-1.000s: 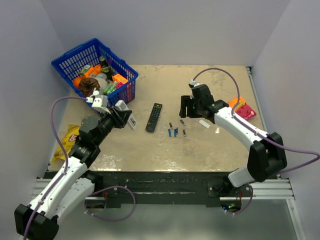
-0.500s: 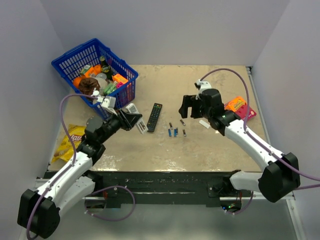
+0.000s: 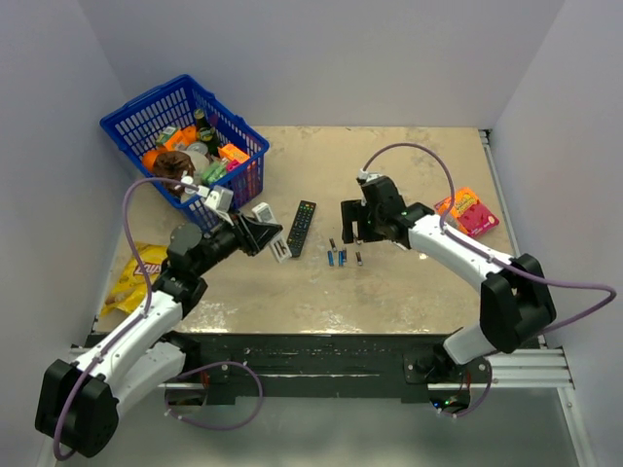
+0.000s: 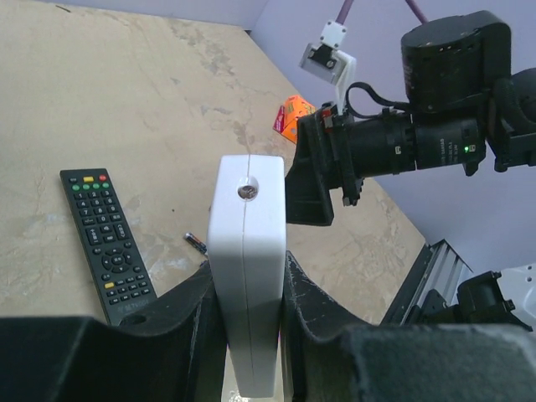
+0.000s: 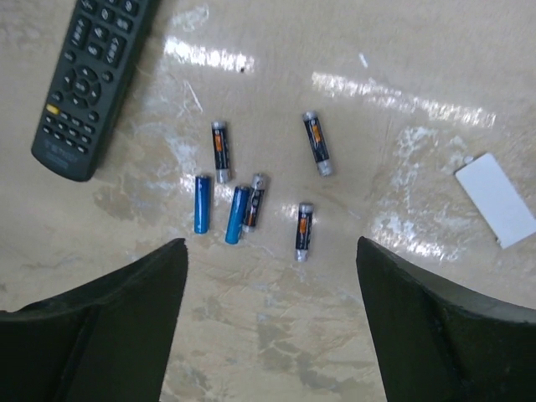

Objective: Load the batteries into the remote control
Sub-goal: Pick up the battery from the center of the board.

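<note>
The white remote control (image 4: 249,268) stands edge-on between the pads of my left gripper (image 4: 248,289), which is shut on it. In the top view that gripper (image 3: 261,236) holds the remote control (image 3: 277,241) just left of the black remote. Several batteries (image 5: 251,188) lie loose on the table: two blue ones (image 5: 202,203) side by side and the others dark with orange print (image 5: 316,143). My right gripper (image 5: 272,280) hovers open right above them, nothing between its fingers (image 5: 100,327). In the top view it (image 3: 352,224) hangs over the batteries (image 3: 341,256).
A long black remote (image 3: 300,227) lies left of the batteries. A small white cover plate (image 5: 496,199) lies to their right. A blue basket (image 3: 146,112) full of items stands at the back left, a yellow snack bag (image 3: 136,272) at the left edge, and orange and pink packs (image 3: 467,209) at the right.
My right gripper has swung left and down over the batteries and opened wider. My left gripper has carried the white remote rightward toward the black remote.
</note>
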Controlling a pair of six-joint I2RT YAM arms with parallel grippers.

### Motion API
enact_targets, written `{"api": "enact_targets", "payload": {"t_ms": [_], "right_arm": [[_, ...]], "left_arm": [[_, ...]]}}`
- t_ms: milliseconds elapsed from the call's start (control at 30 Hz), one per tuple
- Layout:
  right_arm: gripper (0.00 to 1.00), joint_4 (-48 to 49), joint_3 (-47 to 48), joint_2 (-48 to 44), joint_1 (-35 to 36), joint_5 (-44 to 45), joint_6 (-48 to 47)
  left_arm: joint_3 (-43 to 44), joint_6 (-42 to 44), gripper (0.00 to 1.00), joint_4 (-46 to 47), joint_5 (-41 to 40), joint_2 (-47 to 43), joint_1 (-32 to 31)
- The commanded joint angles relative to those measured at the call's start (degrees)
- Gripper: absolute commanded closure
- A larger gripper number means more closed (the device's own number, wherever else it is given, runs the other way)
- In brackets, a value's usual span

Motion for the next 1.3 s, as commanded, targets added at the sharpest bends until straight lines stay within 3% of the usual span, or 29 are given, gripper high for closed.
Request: {"api": "enact_targets", "payload": {"t_ms": [0,100,300,500,1267], "right_arm": [[0.21,-7.05,4.95,2.60,3.04,5.44,3.59],[0.36,-10.04,7.42,5.15,5.86,8.00,5.00],[0.56,-12.33,12.34,10.43,8.59,9.76,7.20],[0.68,-13.38,16.48,16.06,9.38,8.80,7.81],[0.79,-14.53,17.01,20.90,9.20,13.01,11.68]], "left_arm": [[-1.51,1.83,1.00,3.69,2.16,-1.83,0.33],[-2.40,1.48,1.00,3.50,2.42,-1.92,0.33],[-2.75,1.48,1.00,1.75,1.90,-2.44,0.42],[-3.19,1.92,1.00,0.51,1.19,-3.76,0.42],[-2.22,2.97,1.00,-1.24,1.02,-3.23,0.42]]}}
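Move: The middle blue battery lies under the right hand, about 11 cm down, 2 cm back and 4 cm to its left. A dark battery touches it on the right, 1 cm farther out; the left blue battery is 3 cm to its left, level with it. Another dark battery stands about 4 cm beyond it and 2 cm left of it. From the left hand the middle blue battery is roughly 19 cm right, 4 cm ahead and 23 cm down. Right hand sinks about 7 cm, first shifting left, towards the middle blue battery, fingers steepening and mostly closing. ##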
